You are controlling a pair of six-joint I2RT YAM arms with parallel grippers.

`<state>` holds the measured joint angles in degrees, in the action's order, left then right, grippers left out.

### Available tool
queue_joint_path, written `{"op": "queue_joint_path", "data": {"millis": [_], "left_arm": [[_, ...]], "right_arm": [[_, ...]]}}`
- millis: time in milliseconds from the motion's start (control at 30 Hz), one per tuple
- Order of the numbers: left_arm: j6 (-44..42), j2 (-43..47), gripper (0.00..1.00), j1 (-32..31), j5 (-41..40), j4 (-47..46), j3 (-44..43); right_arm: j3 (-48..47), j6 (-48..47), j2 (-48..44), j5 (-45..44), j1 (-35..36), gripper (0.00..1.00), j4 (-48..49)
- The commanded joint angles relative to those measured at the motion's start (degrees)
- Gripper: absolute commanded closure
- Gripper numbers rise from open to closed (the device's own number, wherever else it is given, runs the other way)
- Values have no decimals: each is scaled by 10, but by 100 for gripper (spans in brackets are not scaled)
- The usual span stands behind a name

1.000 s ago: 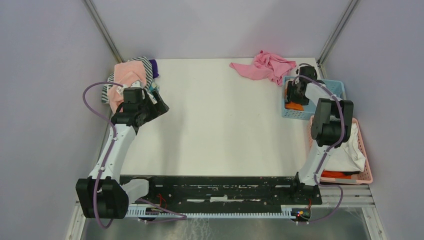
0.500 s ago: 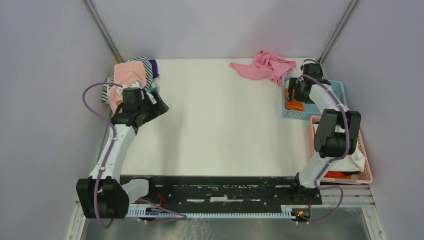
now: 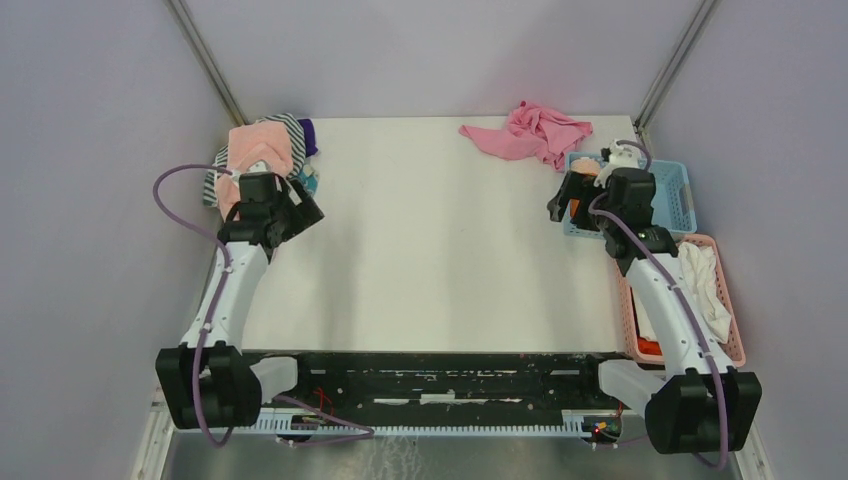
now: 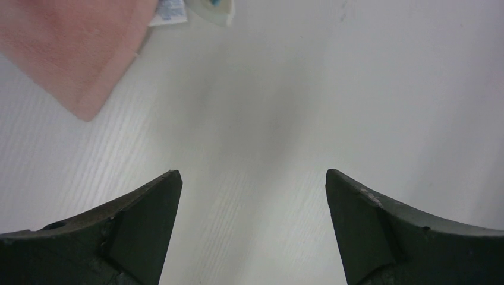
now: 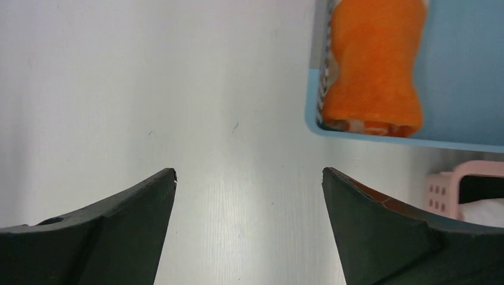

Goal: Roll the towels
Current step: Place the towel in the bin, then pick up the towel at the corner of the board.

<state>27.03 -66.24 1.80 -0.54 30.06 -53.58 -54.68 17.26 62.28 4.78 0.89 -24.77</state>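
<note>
The orange towel (image 5: pixel 371 65) lies rolled inside the blue basket (image 5: pixel 463 77). My right gripper (image 5: pixel 249 175) is open and empty over bare table just left of that basket; in the top view it (image 3: pixel 562 200) is at the basket's left edge. The pale pink towel (image 3: pixel 255 150) lies on a cloth pile at the back left. Its corner (image 4: pixel 71 53) and white label (image 4: pixel 169 12) show in the left wrist view. My left gripper (image 4: pixel 252 178) is open and empty over the table, just right of that pile (image 3: pixel 300 205).
A crumpled brighter pink cloth (image 3: pixel 530 130) lies at the back of the table. A pink basket (image 3: pixel 735 345) with a white cloth (image 3: pixel 705 290) stands at the right edge, in front of the blue basket (image 3: pixel 675 190). Striped and purple cloths (image 3: pixel 295 130) lie in the left pile.
My right gripper has come out of the blue basket and moved left over the table, leaving the orange roll inside. My left gripper has shifted slightly left.
</note>
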Motion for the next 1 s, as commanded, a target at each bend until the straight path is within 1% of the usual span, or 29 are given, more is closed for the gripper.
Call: {"op": "queue_joint_path", "data": {"millis": [0,67,133,200,300,433,500,633,733,800,833,867,967], "left_arm": [[30,-47,3,57,-94,-26,-61],[35,-81,3,91,-109,-29,-90],[47,-121,4,127,-95,-36,-123],[66,-163,6,148,-75,-48,-155],[95,-217,7,154,-55,-92,-197],[151,-289,6,158,-63,-138,-252],[170,-326,6,159,-64,-163,-272],[193,-416,7,159,-59,-183,-330],[206,-469,11,158,-45,-207,-355],[205,-505,17,159,-25,-210,-376],[201,-521,22,158,-16,-211,-388],[196,-532,30,158,-10,-211,-394],[190,-523,64,158,0,-228,-380]], "right_arm": [[67,38,-8,78,37,0,111],[82,39,-10,92,58,0,134],[84,24,-12,65,100,0,125],[87,9,-19,48,137,0,119],[87,-8,-28,10,174,0,108],[79,-26,-29,-10,204,0,100],[78,-29,-24,-11,211,0,101],[80,-32,-13,-7,219,0,107],[80,-34,-3,-7,220,0,109],[81,-35,4,-6,219,0,112],[80,-35,7,-4,219,0,112],[79,-35,9,-4,219,0,112],[79,-35,14,-4,220,0,112]]}}
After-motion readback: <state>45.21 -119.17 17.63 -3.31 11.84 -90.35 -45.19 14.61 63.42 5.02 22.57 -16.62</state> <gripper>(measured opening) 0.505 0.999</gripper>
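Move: From the open left hand, the peach towel on the pile has its middle about 19 cm ahead, 15 cm left and 9 cm below; the blue-white cloth lies some 19 cm ahead and 3 cm left, the purple cloth about 33 cm ahead and 2 cm left. From the empty right hand the peach towel is roughly 92 cm left and 20 cm ahead; the rolled orange towel in the bin lies about 11 cm ahead, 9 cm right and 18 cm below. The left hand swings left and then reaches forward over the peach towel, some 22 cm out and 16 cm left while turning about 30 degrees counter-clockwise, then sinks about 7 cm near the end and starts closing its fingers round a raised fold beside the white label. The right hand, already clear of the rolled towel, draws away from the bin about 12 cm left, a little down and back, turning counter-clockwise with its fingers still wide open and touching nothing. ##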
